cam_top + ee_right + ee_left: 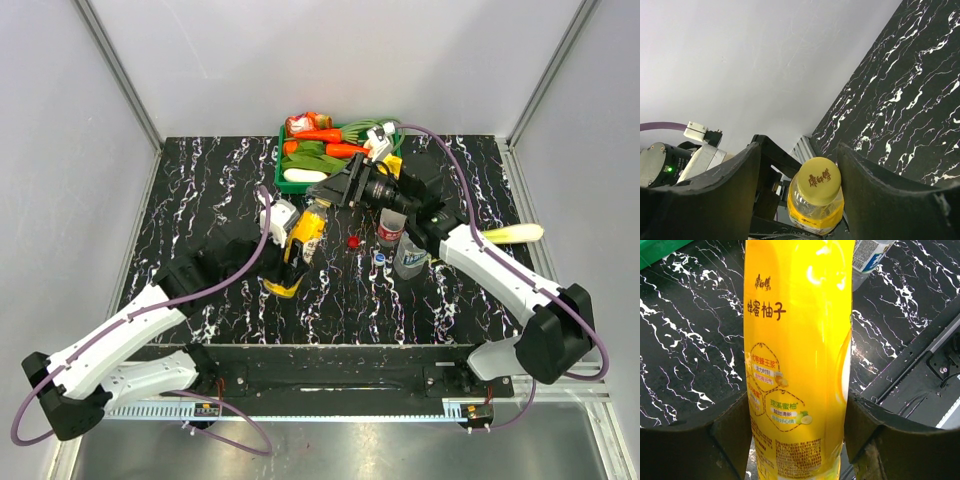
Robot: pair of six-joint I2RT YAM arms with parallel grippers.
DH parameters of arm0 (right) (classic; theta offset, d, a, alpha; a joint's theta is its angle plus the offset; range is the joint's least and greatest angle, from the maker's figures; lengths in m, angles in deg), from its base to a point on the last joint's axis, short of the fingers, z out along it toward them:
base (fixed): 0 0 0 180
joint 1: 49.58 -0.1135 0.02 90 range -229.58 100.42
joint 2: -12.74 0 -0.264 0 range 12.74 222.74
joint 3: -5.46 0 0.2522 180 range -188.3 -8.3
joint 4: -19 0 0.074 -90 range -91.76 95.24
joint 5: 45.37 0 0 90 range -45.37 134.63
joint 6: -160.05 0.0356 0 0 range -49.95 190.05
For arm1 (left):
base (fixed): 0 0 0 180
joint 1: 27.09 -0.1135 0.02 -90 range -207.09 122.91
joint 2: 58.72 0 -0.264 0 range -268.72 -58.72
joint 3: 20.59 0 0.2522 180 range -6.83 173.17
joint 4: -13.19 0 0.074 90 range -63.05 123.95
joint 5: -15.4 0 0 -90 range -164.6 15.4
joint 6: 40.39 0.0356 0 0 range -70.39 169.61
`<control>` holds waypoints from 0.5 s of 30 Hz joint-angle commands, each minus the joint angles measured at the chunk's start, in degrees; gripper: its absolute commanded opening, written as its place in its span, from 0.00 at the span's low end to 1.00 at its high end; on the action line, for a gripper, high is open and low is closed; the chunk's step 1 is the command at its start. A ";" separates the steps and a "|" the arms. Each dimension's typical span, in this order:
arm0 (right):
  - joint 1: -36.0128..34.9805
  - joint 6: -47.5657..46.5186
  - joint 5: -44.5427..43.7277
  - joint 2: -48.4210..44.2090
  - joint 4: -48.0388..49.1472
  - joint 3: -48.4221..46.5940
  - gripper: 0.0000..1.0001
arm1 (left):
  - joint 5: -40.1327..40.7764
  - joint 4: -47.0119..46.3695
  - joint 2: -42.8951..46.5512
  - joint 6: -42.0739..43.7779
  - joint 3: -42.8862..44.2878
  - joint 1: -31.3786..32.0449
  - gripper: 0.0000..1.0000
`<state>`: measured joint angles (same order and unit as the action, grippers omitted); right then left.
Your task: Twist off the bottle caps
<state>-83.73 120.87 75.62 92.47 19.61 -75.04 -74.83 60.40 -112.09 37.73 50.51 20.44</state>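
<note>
My left gripper (796,405) is shut on the body of the orange-yellow juice bottle (797,340), holding it tilted over the table (303,240). The bottle's yellow cap (816,180) sits between the fingers of my right gripper (799,150). The right finger touches the cap and a gap shows on the left side. A red cap (353,241) and a blue cap (379,259) lie loose on the table. Beside them stand the red-label bottle (391,228) and the blue-label bottle (410,255).
A green basket (292,183) of vegetables stands at the back of the black marbled table, just behind the right gripper (332,193). A pale vegetable (515,234) lies near the right arm. Grey walls with metal posts enclose the table.
</note>
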 commanded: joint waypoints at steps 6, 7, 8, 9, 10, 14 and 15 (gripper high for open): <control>0.31 0.50 2.86 1.13 2.77 -2.52 0.52 | 3.83 -0.49 -0.78 0.45 3.13 0.72 0.44; 0.31 0.33 2.86 1.40 2.77 -2.52 0.47 | 3.92 -0.41 -0.69 0.45 3.21 0.90 0.44; 0.31 0.32 2.94 1.40 2.77 -2.52 0.38 | 4.09 -0.41 -0.69 0.54 3.21 0.90 0.44; 0.31 0.32 3.03 1.49 2.85 -2.43 0.30 | 4.44 -0.32 -0.69 0.54 3.21 0.90 0.44; 0.23 0.06 3.12 1.57 2.77 -2.52 0.22 | 4.62 -0.14 -0.69 0.63 3.13 0.90 0.44; 0.40 -0.99 3.38 1.40 2.42 -2.34 0.00 | 5.59 0.56 -0.78 0.63 2.95 0.99 0.44; 0.31 -1.43 3.30 1.31 2.16 -2.25 0.00 | 5.85 0.74 -0.86 0.63 2.95 0.90 0.44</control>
<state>-83.38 120.81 76.40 94.28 19.76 -75.08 -72.38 61.82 -112.85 37.84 51.21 21.36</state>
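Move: The yellow bottle's cap is already between the right hand's open fingers, about 1 cm below and 1 cm ahead of its hand point. On the table some 30 cm below lie the loose red cap, about 8 cm right and level fore-and-aft, and the blue cap, 14 cm right and 5 cm back. From the left hand, gripping that bottle, its cap is roughly 6 cm ahead, 6 cm right and 11 cm up. Sinking about 1 cm and slightly forward, the right fingers close, pinching the yellow cap; left keeps the bottle. ##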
